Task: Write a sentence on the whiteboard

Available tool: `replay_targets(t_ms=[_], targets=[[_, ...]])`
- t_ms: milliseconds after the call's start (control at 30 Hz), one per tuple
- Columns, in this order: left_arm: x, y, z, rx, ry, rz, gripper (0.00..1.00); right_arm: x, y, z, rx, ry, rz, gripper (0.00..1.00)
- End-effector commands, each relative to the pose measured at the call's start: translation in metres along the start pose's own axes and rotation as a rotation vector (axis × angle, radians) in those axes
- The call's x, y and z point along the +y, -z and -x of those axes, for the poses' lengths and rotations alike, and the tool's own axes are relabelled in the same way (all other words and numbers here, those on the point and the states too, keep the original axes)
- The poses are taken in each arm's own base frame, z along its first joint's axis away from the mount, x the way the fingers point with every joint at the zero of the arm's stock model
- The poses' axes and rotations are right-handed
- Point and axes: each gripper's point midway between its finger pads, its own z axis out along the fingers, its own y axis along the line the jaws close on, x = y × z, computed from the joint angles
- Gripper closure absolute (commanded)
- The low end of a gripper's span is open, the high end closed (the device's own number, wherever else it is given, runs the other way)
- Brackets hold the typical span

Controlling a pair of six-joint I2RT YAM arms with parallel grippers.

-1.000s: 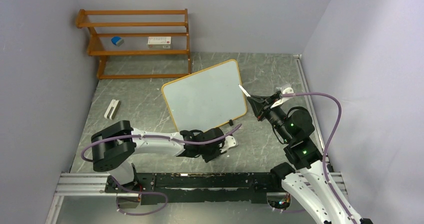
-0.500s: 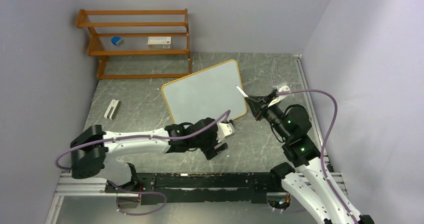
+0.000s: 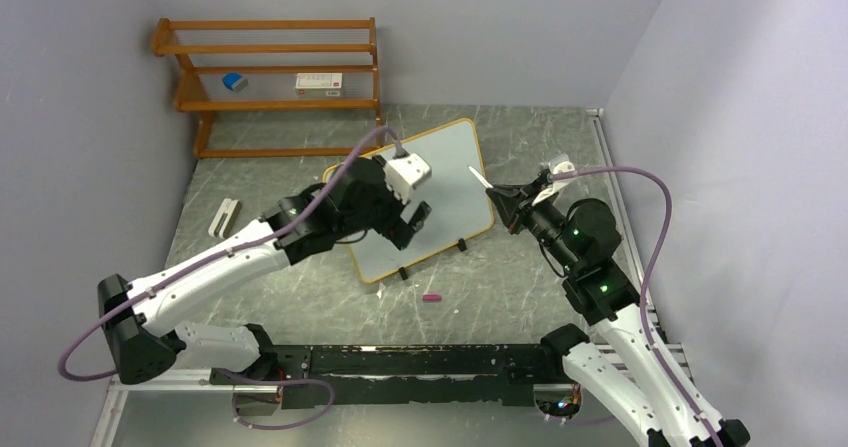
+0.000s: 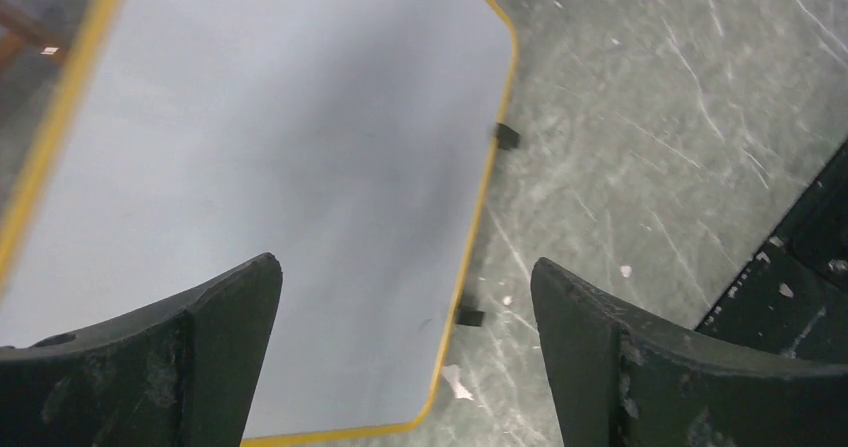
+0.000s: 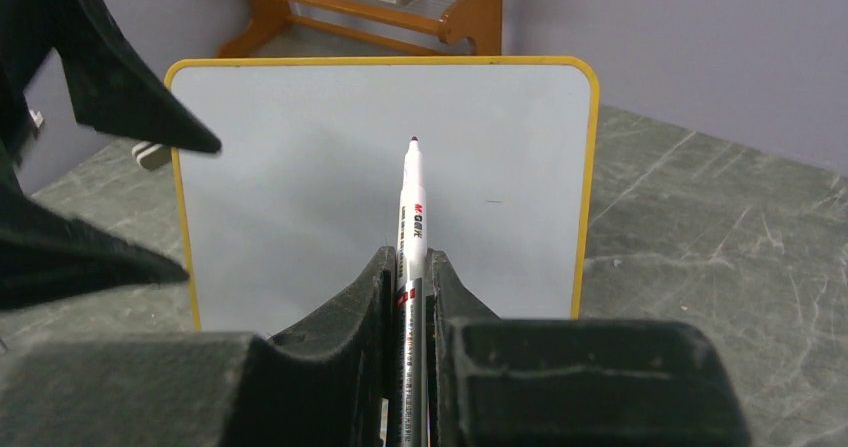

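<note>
The whiteboard (image 3: 445, 157) stands tilted mid-table on two black feet, with a yellow frame (image 4: 478, 227). No sentence is in view on its face (image 5: 300, 167), only a tiny dark mark. My left gripper (image 3: 412, 219) hovers open over the board's near half, nothing between its fingers (image 4: 405, 265). My right gripper (image 3: 503, 200) is at the board's right edge, shut on a white marker (image 5: 412, 207). The uncapped tip (image 3: 476, 175) points at the board, just short of it.
A small purple cap (image 3: 432, 296) lies on the table in front of the board. A wooden shelf (image 3: 270, 87) at the back left holds a blue item (image 3: 235, 81) and a box (image 3: 320, 82). A white object (image 3: 224, 217) lies left of the board. Walls close both sides.
My left arm rose from the table in front of the board and swung up over it, its gripper opening wide. The purple cap now lies where it was. The right gripper edged left.
</note>
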Motion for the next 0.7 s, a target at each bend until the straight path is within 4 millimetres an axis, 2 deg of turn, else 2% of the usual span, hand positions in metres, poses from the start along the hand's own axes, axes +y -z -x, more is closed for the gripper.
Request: replay_targets(t_ms=[0,100,300,567,667], targets=[[0.037,0.034,0.029,-0.060,0.005,0.068,0.02,0.002,-0.002,0.017,-0.028,0.020,0.015,1.00],[0.065,0.051,0.049,-0.112,0.029,0.126,0.02,0.003,-0.005,0.018,-0.024,0.019,0.021,1.00],[0.113,0.068,0.063,-0.198,0.138,0.166,0.02,0.006,-0.009,0.019,-0.005,0.022,0.039,1.00],[0.180,0.092,0.043,-0.307,0.348,0.211,0.02,0.014,-0.015,0.021,0.017,0.013,0.084,1.00],[0.204,0.096,0.023,-0.326,0.411,0.222,0.02,0.021,-0.019,0.017,0.030,0.000,0.121,1.00]])
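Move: Ahead of the right hand, which still holds the uncapped marker, the whiteboard's middle lies about 6 cm forward, 12 cm left and 18 cm down; the purple cap rests on the table 12 cm back and 9 cm left of that hand. From the empty left hand, the whiteboard's middle is roughly 7 cm ahead, 14 cm below and neither left nor right, the cap 10 cm back and 4 cm right, the wooden shelf some 27 cm ahead and 25 cm left. Swinging clear of the whiteboard, the wide-open left hand sweeps about 17 cm left and 10 cm forward towards the shelf, rising some 8 cm before it levels off, and turns roughly 25 degrees counter-clockwise with its left side dipping. The right hand keeps its grip on the marker and eases only 2 cm or so left and slightly forward towards the board, turning a little counter-clockwise. ##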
